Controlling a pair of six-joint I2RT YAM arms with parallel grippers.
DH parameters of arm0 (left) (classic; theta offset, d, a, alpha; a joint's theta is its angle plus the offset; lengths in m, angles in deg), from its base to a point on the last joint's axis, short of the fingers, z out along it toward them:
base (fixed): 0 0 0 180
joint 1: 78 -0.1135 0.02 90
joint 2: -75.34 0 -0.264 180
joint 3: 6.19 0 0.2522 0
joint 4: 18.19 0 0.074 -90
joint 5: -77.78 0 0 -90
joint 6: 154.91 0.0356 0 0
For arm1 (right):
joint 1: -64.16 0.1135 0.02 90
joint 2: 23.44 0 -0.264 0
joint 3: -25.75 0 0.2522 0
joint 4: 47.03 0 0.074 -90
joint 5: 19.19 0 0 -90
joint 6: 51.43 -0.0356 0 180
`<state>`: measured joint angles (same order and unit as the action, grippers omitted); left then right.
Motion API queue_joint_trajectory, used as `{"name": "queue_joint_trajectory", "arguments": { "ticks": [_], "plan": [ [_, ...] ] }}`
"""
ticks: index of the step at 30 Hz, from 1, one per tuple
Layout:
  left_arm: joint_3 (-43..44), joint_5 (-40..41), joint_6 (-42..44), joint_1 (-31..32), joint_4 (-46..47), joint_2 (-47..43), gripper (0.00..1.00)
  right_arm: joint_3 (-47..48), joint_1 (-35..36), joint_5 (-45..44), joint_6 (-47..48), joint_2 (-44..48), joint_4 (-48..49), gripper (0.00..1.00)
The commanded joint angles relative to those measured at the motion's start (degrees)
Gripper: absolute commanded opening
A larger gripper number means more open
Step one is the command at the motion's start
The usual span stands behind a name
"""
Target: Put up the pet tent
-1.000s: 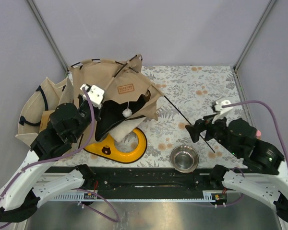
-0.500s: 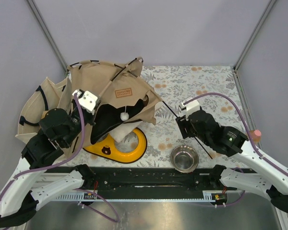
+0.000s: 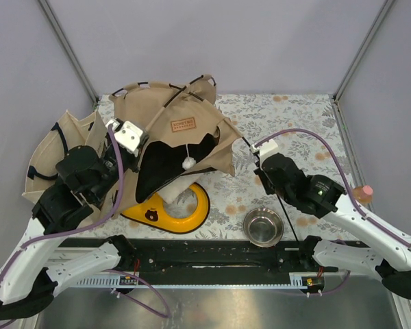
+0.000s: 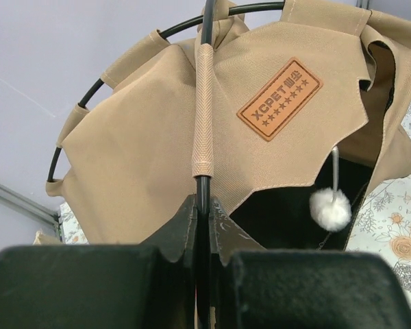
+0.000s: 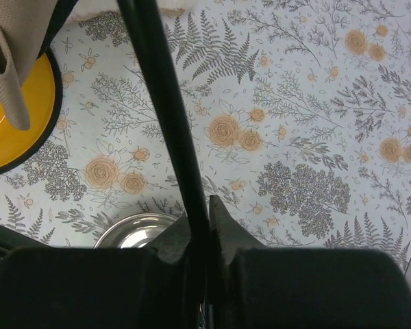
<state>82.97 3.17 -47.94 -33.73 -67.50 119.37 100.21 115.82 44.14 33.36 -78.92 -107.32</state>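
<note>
The pet tent [image 3: 166, 120] is a tan canvas shell with a brown label [image 3: 182, 125] and a white pompom [image 3: 189, 164], half raised at the back left of the floral mat. My left gripper [image 3: 138, 145] is shut on a thin black pole [image 4: 203, 103] just below its canvas sleeve; the label [image 4: 279, 99] and pompom [image 4: 330, 208] hang to the right. My right gripper [image 3: 261, 172] is shut on a second black pole [image 5: 159, 89] that slants out from the tent's right side. In the wrist views both grippers [image 4: 203, 207] [image 5: 202, 214] pinch their poles.
A cream tote bag [image 3: 55, 144] lies left of the tent. A yellow ring-shaped dish [image 3: 200, 205] and a white fluffy cushion [image 3: 180, 190] sit under the tent's front. A steel bowl [image 3: 263, 226] stands near the front edge, below the right arm. The floral mat [image 3: 301, 127] covers the table.
My right gripper moved left toward the tent and closed on the loose pole. The left arm shifted, and the tent's canvas rose and moved back and right.
</note>
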Motion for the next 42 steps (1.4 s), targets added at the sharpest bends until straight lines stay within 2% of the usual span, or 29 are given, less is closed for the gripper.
{"name": "queue_joint_trajectory", "arguments": {
  "ticks": [1,3,9,10,12,15,18,19,25,29,32,38,42],
  "plan": [
    [2.30,-0.90,0.17,-0.24,9.35,-0.17,0.00,4.24,0.02,-1.10,-0.24,2.30,0.12,0.02],
    [0.99,-0.19,-0.01,-0.24,13.90,-0.52,0.01,4.68,0.11,-1.10,-0.32,4.15,0.03,0.00],
    [-2.88,-1.34,0.34,-0.15,23.50,1.58,0.14,1.87,0.02,1.18,-1.81,11.18,6.08,0.00],
    [-3.06,-0.81,0.60,-0.24,24.03,2.63,0.22,1.78,0.02,1.97,-2.86,11.36,6.70,0.00],
    [-2.89,0.59,1.13,-0.41,24.91,4.39,0.30,2.04,0.02,3.38,-5.06,10.67,7.41,0.00],
    [-3.67,3.92,2.36,-1.46,27.37,6.41,0.58,2.40,0.02,5.22,-10.67,7.94,8.55,0.00],
    [-3.77,7.27,1.40,-4.44,29.66,8.87,0.92,1.17,0.02,9.08,-17.44,5.40,12.14,0.00],
    [-3.50,8.06,0.79,-5.15,29.92,9.49,0.97,0.38,0.02,10.49,-19.64,4.52,13.90,0.00],
    [-3.33,18.08,-6.93,-5.95,28.09,10.03,0.99,-2.17,0.11,15.51,-28.79,-1.02,20.85,0.00],
    [-4.99,14.06,-16.77,-5.95,22.38,5.90,0.99,-1.47,0.02,17.62,-31.52,-2.43,23.49,0.00],
    [-7.80,5.99,-25.91,-5.95,19.21,2.04,0.99,0.28,0.02,18.24,-33.19,-3.75,23.41,0.00],
    [-19.03,-21.24,-38.40,-5.60,16.74,-3.51,0.99,4.32,0.02,18.85,-35.48,-6.03,23.06,0.01],
    [-28.79,-33.48,-43.41,-4.02,20.76,-6.50,0.99,7.67,0.02,19.64,-35.13,-7.62,20.33,0.11]
  ]
}}
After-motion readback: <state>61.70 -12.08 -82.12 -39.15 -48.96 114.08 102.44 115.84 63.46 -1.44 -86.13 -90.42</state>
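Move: The tent's near right fabric corner lies about 23 cm to the right of the left gripper, 3 cm ahead and some 26 cm lower; the white pompom is about 12 cm right, 3 cm ahead and 17 cm below, and the yellow feeder some 40 cm below, 3 cm back. From the right gripper, on its black pole, that corner is about 9 cm left, 3 cm ahead and 7 cm lower; the steel bowl sits 10 cm back, 3 cm right and 21 cm below. Let the left gripper ease up and forward with its pole, open wide to release it by about 7 cm ahead, then bring it back, right and down towards the tent's near right corner, rolling its left side down. Keep the right gripper shut on its pole: lift about 5 cm, then swing left some 12 cm, dipping midway and rolling its left side up about 40 degrees. ##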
